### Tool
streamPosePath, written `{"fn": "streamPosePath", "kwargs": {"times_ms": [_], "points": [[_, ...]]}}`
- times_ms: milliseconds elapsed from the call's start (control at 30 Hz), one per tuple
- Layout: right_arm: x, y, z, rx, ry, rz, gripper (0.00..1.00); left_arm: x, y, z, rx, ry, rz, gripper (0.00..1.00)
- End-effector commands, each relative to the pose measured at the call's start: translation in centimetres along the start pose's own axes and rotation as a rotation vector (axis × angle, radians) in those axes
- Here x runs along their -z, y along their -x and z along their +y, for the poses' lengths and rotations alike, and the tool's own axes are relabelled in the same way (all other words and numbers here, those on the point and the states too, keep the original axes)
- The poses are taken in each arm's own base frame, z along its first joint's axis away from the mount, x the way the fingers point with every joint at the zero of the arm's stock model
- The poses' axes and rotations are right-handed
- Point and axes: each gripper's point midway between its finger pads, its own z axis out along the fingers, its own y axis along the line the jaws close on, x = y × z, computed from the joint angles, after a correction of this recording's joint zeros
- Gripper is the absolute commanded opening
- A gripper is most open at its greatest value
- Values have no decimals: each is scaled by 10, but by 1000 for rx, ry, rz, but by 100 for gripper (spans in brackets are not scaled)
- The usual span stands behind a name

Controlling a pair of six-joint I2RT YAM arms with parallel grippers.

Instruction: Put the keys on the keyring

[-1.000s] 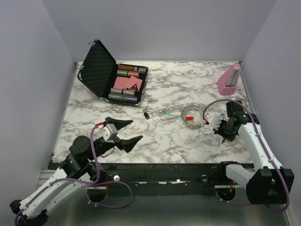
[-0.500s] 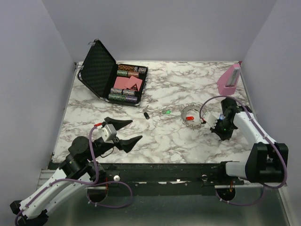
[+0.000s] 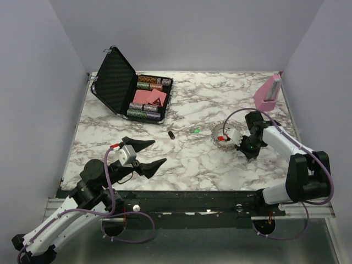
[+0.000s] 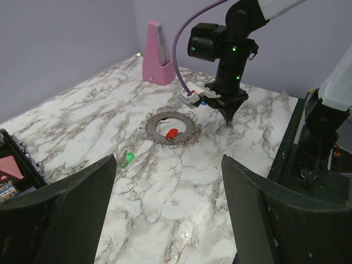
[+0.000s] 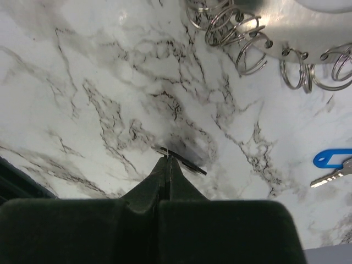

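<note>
The keyring (image 3: 223,133) is a lacy silvery circle on the marble, with a red-headed key (image 3: 223,137) inside it. A green-headed key (image 3: 196,131) and a black-headed key (image 3: 171,134) lie to its left. My right gripper (image 3: 247,153) is shut, tip down on the table just right of the keyring (image 5: 247,38). A thin dark sliver (image 5: 184,163) shows at the right gripper's (image 5: 166,160) tip; I cannot tell if it is held. A blue-headed key (image 5: 333,159) lies beside it. My left gripper (image 3: 160,151) hovers open and empty at the near left.
An open black case (image 3: 116,77) with poker chips and cards stands at the back left. A pink stand (image 3: 268,92) is at the back right corner. In the left wrist view the keyring (image 4: 170,126) and green key (image 4: 128,159) lie ahead of the left gripper (image 4: 169,165).
The right arm has moved a little left and down, its shut gripper still just right of the keyring. The left arm has not moved.
</note>
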Motion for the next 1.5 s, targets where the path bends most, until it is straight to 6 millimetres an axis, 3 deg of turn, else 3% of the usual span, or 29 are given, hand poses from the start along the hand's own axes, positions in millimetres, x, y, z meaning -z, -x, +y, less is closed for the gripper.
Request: {"fn": "streamPosePath", "kwargs": {"times_ms": [0,200,533,833,1467], "points": [[-4,22,-11,-9,-38,-64,1,1,8,-1,-9,-2,-22,86],[-8,37,-16,-3,-68,-128,1,1,7,0,-10,0,-20,86],[-22,44,-8,-31,-83,-216,1,0,6,0,-11,0,-16,86],[-15,58,-5,-46,-121,-330,1,1,6,0,-11,2,-17,86],[-22,55,-6,-129,-136,-354,5,2,8,0,-14,3,-24,86]]}}
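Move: The right hand's shut fingers already have the black-tagged key at their tips, just above the table. The keyring's steel plate is centred about 11 cm ahead and 11 cm left of the hand, 3 cm lower; the red key inside it lies 10 cm ahead, 14 cm left. The blue key is some 12 cm ahead, 5 cm right. From the idle left hand, the keyring is roughly 21 cm ahead, 35 cm right and 27 cm below. Right hand takes the black-tagged key 5 cm left, 3 cm forward towards the keyring, fingertips tilting forward-left 20 degrees. ##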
